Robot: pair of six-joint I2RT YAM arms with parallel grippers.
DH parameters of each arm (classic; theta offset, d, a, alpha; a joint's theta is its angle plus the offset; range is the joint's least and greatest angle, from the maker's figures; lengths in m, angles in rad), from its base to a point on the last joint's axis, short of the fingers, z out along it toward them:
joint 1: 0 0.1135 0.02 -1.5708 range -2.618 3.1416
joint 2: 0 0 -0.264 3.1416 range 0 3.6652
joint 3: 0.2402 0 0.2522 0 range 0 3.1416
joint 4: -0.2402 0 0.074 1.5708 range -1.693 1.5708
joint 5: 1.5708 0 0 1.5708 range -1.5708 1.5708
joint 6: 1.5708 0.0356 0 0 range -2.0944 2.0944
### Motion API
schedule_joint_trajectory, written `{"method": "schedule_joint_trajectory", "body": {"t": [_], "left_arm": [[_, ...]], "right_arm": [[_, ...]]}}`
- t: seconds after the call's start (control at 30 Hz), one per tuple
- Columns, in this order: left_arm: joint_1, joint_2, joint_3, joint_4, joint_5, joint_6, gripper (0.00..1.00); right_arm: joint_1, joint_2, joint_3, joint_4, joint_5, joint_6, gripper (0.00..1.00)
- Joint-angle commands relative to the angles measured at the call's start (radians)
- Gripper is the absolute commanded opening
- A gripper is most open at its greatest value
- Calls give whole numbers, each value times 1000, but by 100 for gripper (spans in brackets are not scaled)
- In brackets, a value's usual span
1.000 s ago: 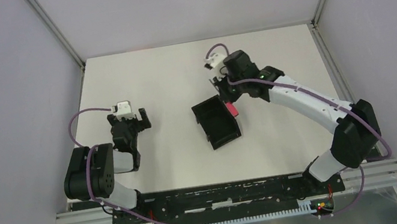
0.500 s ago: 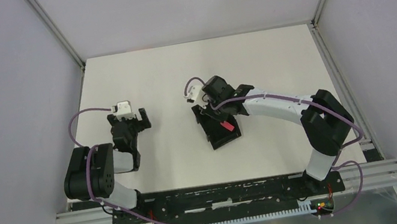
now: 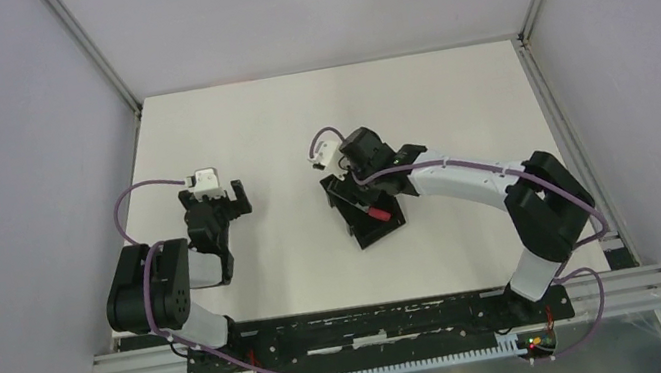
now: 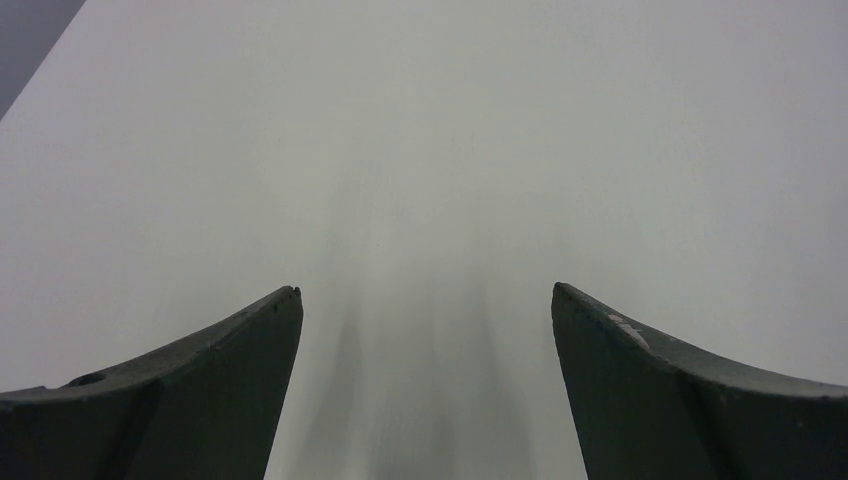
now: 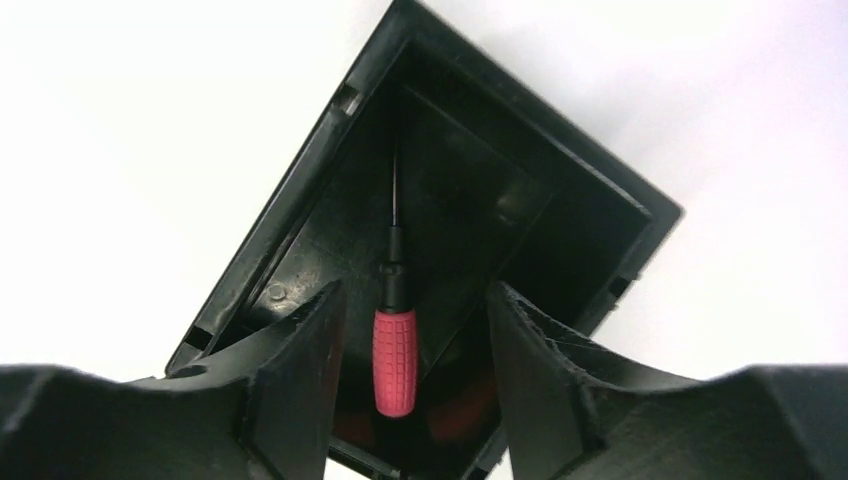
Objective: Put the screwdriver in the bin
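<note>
The black bin [image 3: 377, 232] sits mid-table, and the screwdriver [image 3: 374, 211] lies inside it, its red handle showing. My right gripper [image 3: 361, 198] hangs over the bin, open. In the right wrist view the screwdriver [image 5: 393, 358] lies on the floor of the bin [image 5: 470, 200], shaft pointing away. It sits between the fingers of the right gripper [image 5: 412, 287], with a gap on each side and no contact. My left gripper [image 3: 230, 201] rests over bare table at the left. Its jaws stand wide apart around nothing in the left wrist view [image 4: 425, 290].
White tabletop [image 3: 455, 105] is enclosed by grey walls on the left, back and right. The metal frame rail [image 3: 380, 325] with both arm bases runs along the near edge.
My right gripper carried the screwdriver from behind the bin to over it, then opened. The screwdriver now lies loose in the bin. The left arm has not moved.
</note>
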Motion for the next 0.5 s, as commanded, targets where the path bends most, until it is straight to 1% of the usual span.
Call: {"method": "schedule_joint_trajectory", "body": {"t": [0.0, 0.07, 0.1, 0.2, 0.3, 0.4, 0.43, 0.47], "left_arm": [[4, -17, 3, 33, 3, -19, 100], [5, -17, 3, 33, 4, -19, 100], [5, -17, 3, 33, 4, -19, 100], [6, -18, 3, 33, 3, -19, 100], [5, -18, 3, 33, 4, -19, 100], [4, -17, 3, 33, 3, -19, 100], [5, -18, 3, 33, 3, -19, 100], [4, -17, 3, 33, 3, -19, 100]], "right_arm": [[5, -123, 45, 87, 52, 41, 65], [6, -176, 34, 109, 79, 49, 89], [5, -198, 26, 121, 105, 57, 98], [1, -284, -20, 165, 204, 66, 98], [-15, -382, -102, 237, 326, 77, 98], [-57, -485, -218, 339, 473, 106, 98], [-76, -522, -260, 360, 507, 121, 98], [-101, -557, -314, 418, 532, 140, 98]]}}
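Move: The screwdriver already lies in the bin, free of the right fingers, its middle about 2 cm ahead of the right hand, 2 cm to its left and some 6 cm below. The bin's middle is about 2 cm ahead and 1 cm left of that hand, roughly 5 cm below. From the idle left hand the screwdriver lies some 30 cm to the right, 7 cm back and 5 cm below. Raise the right gripper out of the bin, away from the released screwdriver, climbing about 16 cm, almost straight up at first, then swinging some 6 cm to the right past the bin's right edge. Spread the fingers from half open to fully open as it rises, tipping them up some 30 degrees from their downward slant and turning clockwise. ##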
